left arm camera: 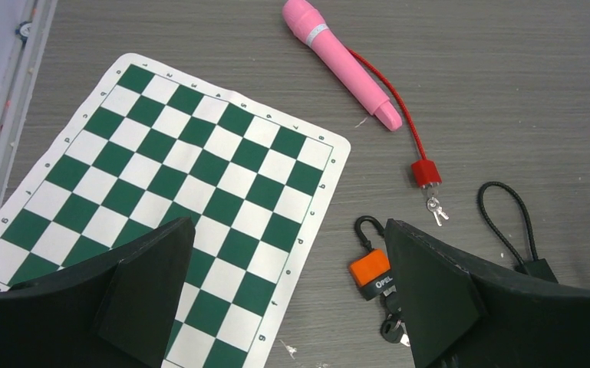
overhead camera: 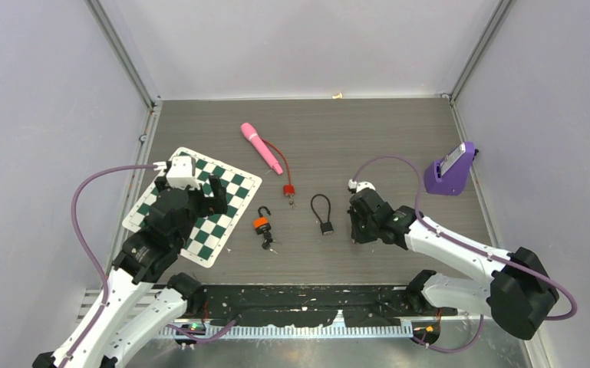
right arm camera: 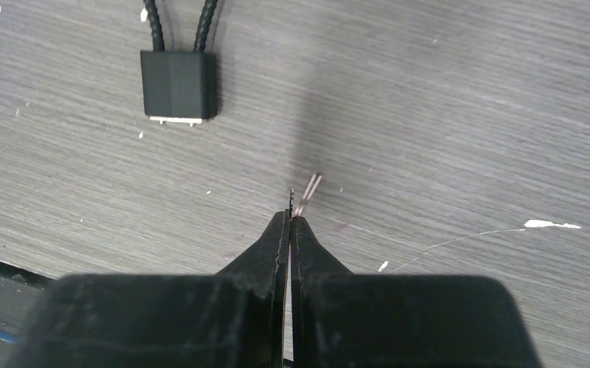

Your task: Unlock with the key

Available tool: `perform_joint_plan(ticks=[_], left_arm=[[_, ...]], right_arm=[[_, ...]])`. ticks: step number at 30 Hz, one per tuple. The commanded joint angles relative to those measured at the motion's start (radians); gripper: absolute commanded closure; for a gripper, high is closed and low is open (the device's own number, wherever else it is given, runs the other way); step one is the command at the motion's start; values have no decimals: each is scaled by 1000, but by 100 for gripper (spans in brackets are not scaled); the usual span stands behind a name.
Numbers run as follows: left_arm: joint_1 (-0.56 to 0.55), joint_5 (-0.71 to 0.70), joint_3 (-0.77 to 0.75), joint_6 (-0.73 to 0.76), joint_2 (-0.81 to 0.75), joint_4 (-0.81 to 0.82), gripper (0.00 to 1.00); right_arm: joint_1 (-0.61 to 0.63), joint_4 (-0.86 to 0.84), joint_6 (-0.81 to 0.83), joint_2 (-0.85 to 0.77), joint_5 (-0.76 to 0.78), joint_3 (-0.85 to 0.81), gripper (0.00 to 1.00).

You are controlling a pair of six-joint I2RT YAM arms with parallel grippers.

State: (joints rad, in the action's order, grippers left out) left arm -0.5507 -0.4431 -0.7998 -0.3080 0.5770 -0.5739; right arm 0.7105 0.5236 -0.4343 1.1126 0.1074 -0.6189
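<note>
A black cable lock point(right arm camera: 178, 84) lies on the table, its loop pointing away; from above it sits at mid-table point(overhead camera: 327, 227). My right gripper point(right arm camera: 290, 218) is just right of it, low over the table point(overhead camera: 357, 221). Its jaws are pressed together on a thin metal key point(right arm camera: 301, 193) that pokes out edge-on past the tips. My left gripper point(left arm camera: 291, 307) hangs open over the chessboard mat's right edge point(overhead camera: 203, 201), nothing between its fingers. An orange padlock point(left arm camera: 370, 272) with a black key point(left arm camera: 391, 330) in it lies by the left gripper's right finger.
A green-and-white chessboard mat point(left arm camera: 169, 176) lies on the left. A pink wand point(left arm camera: 341, 61) lies at the back. A red cable lock point(left arm camera: 425, 172) with small keys point(left arm camera: 435, 208) lies near it. A purple device point(overhead camera: 451, 170) stands at the right edge.
</note>
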Motion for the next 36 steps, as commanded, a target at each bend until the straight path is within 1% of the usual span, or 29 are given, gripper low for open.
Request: perform_joint_plan(ticks=[1,4,6,7,8,9,11,13,15,18,22,31,33,36], left_arm=[[-5,11,-26,0,15,28,1],[-5,5,-22,2,15,29,1],[-5,4,-21,3,14,29,1],[-4,4,-21,4,14,29,1],[-4,2,-20,4,15,28,1],[-5,2,-20,5,15,28,1],[-4,-1,-18,6,13,27,1],[-5,-6,-16,7,9,29,1],[-4,-9,-16,7,7,30,1],[-5,-8,-16,7,7,29,1],[-5,-9,-17,7,7,28,1],[-5,-10,-14,7,4,28,1],[-4,-10,-14,7,4,27,1],[-4,-11,-13,7,2,28,1]], right_arm=[[88,-7,-60,25,66,16,94],[162,2,-98,68,103,18,93],[221,17,-114,97,111,-3,86],[256,25,-118,108,111,-13,78],[274,46,-119,126,111,-37,74],[302,57,-119,134,112,-50,67],[323,94,-119,141,117,-87,60],[327,120,-127,120,128,-109,56],[324,140,-146,77,170,-120,53],[284,157,-182,57,171,-123,52],[235,146,-242,64,142,-101,54],[174,-3,-271,85,65,1,52],[167,-23,-271,101,50,7,50],[165,-30,-265,142,40,15,49]])
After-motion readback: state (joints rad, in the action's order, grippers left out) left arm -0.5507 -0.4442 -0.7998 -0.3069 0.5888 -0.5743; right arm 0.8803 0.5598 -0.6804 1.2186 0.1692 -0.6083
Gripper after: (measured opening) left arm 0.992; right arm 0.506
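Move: The small silver keys are already pinched in the right hand; the bare spot where they are to be set down lies about 5 cm back, 3 cm to its left and 4 cm below. The black cable lock's body is about 7 cm left, 2 cm ahead and 3 cm below that hand; the orange padlock stands some 24 cm left and 4 cm ahead. From the left hand the spot is roughly 37 cm right, 8 cm back and 24 cm below. The silver keys, held in the right fingertips, are carried back some 5 cm, left and down to the bare table near the black cable lock and let go as the fingers open to about half. The empty hand then lifts about 3.5 cm, easing forward, turns some 15 degrees clockwise, and sinks again, shifting slightly right, fingers still open around the keys. ##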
